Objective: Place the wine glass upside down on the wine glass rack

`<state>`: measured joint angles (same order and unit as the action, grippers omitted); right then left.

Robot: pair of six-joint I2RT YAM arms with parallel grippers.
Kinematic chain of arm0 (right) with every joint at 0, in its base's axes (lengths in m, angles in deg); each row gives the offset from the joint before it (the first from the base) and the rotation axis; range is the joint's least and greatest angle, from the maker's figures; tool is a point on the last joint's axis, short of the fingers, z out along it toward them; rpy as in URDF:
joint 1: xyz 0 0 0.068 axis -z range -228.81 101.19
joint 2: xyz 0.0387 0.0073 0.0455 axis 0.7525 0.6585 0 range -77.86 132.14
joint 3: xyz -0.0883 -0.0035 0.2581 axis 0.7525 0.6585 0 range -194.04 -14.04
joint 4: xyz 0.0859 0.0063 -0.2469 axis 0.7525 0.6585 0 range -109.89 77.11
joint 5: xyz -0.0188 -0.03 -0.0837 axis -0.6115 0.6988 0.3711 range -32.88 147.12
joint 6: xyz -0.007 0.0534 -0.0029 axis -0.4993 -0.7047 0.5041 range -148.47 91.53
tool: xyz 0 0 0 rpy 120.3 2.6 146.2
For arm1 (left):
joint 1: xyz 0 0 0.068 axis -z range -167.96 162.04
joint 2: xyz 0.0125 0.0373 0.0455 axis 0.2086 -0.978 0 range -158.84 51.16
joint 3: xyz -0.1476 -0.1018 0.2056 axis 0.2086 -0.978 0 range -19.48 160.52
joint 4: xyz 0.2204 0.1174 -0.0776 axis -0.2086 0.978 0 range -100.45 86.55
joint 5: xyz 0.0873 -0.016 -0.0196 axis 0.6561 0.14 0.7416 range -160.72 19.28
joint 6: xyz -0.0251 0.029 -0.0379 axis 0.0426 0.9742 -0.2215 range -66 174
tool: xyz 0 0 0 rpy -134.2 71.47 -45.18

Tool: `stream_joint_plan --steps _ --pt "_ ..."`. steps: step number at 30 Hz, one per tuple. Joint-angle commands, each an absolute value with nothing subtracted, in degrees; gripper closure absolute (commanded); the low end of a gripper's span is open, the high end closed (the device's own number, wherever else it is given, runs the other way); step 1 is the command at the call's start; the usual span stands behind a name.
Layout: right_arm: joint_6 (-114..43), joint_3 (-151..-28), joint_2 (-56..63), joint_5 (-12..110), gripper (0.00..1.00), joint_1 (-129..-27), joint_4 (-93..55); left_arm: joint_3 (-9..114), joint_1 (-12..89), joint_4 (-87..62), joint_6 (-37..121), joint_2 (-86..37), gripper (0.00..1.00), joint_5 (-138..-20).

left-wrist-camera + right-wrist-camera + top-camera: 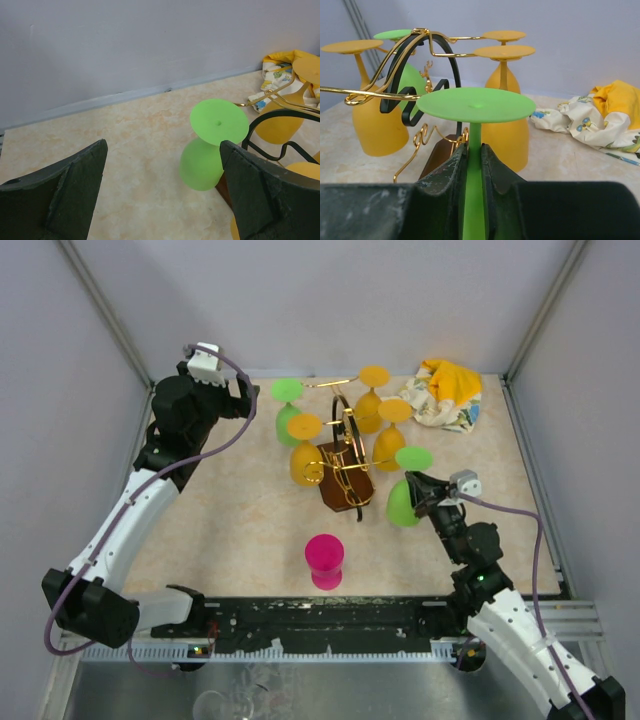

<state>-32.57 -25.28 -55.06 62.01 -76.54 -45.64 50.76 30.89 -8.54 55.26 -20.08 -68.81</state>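
Note:
My right gripper (421, 490) (474, 147) is shut on the stem of a green wine glass (405, 498) (476, 104), which it holds upside down, foot on top, just right of the wine glass rack (346, 462) (437, 152). The glass's foot is level with a gold arm end beside it. The rack has gold arms and a dark oval frame on a brown base. Another green glass (288, 418) (204, 159) and three yellow glasses (305, 455) hang upside down on it. My left gripper (243, 395) (162, 145) stands open and holds nothing, left of the rack at the back.
A pink glass (324, 560) stands on the table in front of the rack. A crumpled yellow and white cloth (445, 392) (600, 117) lies at the back right. Grey walls close in the back and both sides.

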Motion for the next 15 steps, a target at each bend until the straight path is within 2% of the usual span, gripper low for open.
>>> stream_joint_plan --steps 1,7,15 --pt "-32.5 -28.2 -55.6 59.5 0.79 -76.7 -43.2 50.4 30.4 -9.9 55.0 -19.2 0.01 -69.1" --pt "-33.3 -31.9 -57.2 60.8 0.58 -76.7 -35.3 50.5 30.4 -9.7 55.0 -19.3 0.01 -69.1" --pt "-35.8 -35.4 -65.1 70.9 0.50 -76.7 -23.2 50.6 30.4 -9.6 55.1 -19.4 0.01 -69.2"
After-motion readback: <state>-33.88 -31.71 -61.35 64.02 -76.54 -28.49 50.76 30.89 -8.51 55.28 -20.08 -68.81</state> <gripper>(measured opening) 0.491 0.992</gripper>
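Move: The green wine glass hangs upside down in the right hand's fingers, held by its stem; the rack's near right hook, under its foot, is about 1 cm ahead, 1 cm left and 3 cm above. The nearest orange glass hangs about 11 cm ahead and 3 cm left, the rack stand 9 cm ahead and 12 cm left, and the pink glass stands 10 cm back and 15 cm left. From the left hand the hook is some 14 cm back and 29 cm right, lower. Dipping about 1 cm as its fingers part from nearly shut to half open, the right hand lets go of the green glass's stem. It then rises nearly 2 cm while drawing back and to the right, away from the stem and the rack, tipping down about 5 degrees. ##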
